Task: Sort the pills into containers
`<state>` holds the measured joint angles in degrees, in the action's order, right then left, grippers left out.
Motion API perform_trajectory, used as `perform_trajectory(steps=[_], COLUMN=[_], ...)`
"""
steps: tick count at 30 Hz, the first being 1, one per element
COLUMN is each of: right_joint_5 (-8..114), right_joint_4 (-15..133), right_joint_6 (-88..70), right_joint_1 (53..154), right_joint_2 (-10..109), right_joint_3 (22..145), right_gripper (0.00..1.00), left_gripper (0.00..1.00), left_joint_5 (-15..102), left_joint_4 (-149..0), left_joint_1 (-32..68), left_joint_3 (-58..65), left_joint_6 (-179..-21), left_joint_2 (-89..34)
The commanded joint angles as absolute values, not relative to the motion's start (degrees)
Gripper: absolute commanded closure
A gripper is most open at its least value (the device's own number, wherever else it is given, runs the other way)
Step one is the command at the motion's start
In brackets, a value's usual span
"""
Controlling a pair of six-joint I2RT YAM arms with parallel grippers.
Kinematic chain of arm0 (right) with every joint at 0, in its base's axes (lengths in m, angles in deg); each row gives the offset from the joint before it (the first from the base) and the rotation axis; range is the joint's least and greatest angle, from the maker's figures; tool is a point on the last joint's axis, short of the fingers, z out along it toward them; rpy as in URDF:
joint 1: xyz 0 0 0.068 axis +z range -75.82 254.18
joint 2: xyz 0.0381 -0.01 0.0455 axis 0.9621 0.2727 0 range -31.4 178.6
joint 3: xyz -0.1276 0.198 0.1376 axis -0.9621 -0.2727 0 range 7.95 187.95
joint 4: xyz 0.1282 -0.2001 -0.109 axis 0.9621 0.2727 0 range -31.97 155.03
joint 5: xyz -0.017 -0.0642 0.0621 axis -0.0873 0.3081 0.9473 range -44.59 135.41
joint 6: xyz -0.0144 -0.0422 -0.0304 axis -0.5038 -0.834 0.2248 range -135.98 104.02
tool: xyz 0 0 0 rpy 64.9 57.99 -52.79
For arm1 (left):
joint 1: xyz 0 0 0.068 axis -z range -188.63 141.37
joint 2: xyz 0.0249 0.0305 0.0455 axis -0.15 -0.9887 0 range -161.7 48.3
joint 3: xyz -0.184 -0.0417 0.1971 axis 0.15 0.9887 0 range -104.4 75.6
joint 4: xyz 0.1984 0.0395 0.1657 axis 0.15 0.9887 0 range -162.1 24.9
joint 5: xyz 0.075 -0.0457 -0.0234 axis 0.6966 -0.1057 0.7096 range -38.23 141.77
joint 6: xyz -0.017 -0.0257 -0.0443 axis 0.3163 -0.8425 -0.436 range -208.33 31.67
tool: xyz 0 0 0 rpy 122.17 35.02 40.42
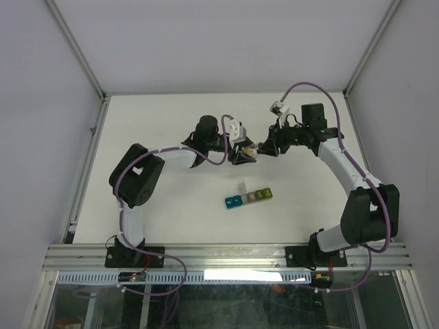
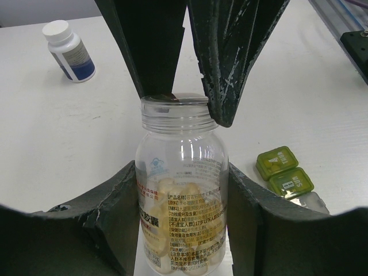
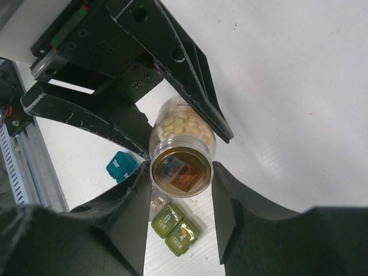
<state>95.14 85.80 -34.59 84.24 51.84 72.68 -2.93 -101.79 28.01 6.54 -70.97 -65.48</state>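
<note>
A clear bottle (image 1: pixel 250 152) with an orange tint and a printed label is held above the table between both grippers. Pale tan pills (image 3: pixel 181 123) fill its lower part (image 2: pixel 172 198). My left gripper (image 2: pixel 181 172) is shut on the bottle's body (image 2: pixel 181 149). My right gripper (image 3: pixel 179 169) is shut on its threaded top end (image 3: pixel 179 172); its fingers (image 2: pixel 221 109) show at the neck in the left wrist view. The container strip (image 1: pixel 248 196) lies on the table below, its grey cell's lid up; the teal (image 3: pixel 121 165) and green cells (image 3: pixel 175 229) are shut.
A white-capped white bottle (image 2: pixel 69 50) stands on the table further off in the left wrist view. The table's near edge is a metal rail (image 1: pixel 226 257). White walls enclose the table on three sides.
</note>
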Motion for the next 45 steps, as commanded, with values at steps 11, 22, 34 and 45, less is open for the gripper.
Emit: perform_trajectory(steps=[11,22,34,45], right_joint_5=[104.32,103.63,107.93,97.10], right_joint_4=[104.49,123.85,104.12,91.71], right_joint_6=[-79.63,-109.08,-65.27,-36.52], right_joint_1=[85.43,85.43,81.96,81.95], right_joint_2=[50.40,57.92,49.10,50.34], right_joint_3=[81.02,89.50,82.43,77.42], right_gripper=[0.73,0.40,0.01,0.03], left_gripper=[1.00,1.00,1.00,1.00], left_joint_5=[-5.07,-5.04,-4.87,-4.46], left_joint_4=[-104.85,-104.96,-105.51,-105.90], left_joint_1=[27.61,27.59,27.48,27.53], left_joint_3=[6.60,6.96,7.46,7.31], left_joint_6=[-70.23,-69.99,-69.98,-70.36], left_joint_2=[-62.75,-62.45,-62.16,-62.44])
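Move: The clear pill bottle's cap is already between the right fingertips, right at the hand point; from the left hand, which holds the bottle body, the cap is about 6 cm to the right, 1 cm ahead and 1 cm up. From the right hand, the pill box lies about 11 cm back, 6 cm left and 16 cm below, and the white-capped bottle stands some 16 cm ahead, 22 cm right and 13 cm below. Keep the left grip on the bottle body, letting it rise by only about half a centimetre. With the right fingers still pinching the cap, roll the wrist some 50 degrees counter-clockwise, seen along the fingers from the hand; then open wide, back off upward to about 4 cm while unwinding the wrist clockwise, and sink a little again with the fingers open. ##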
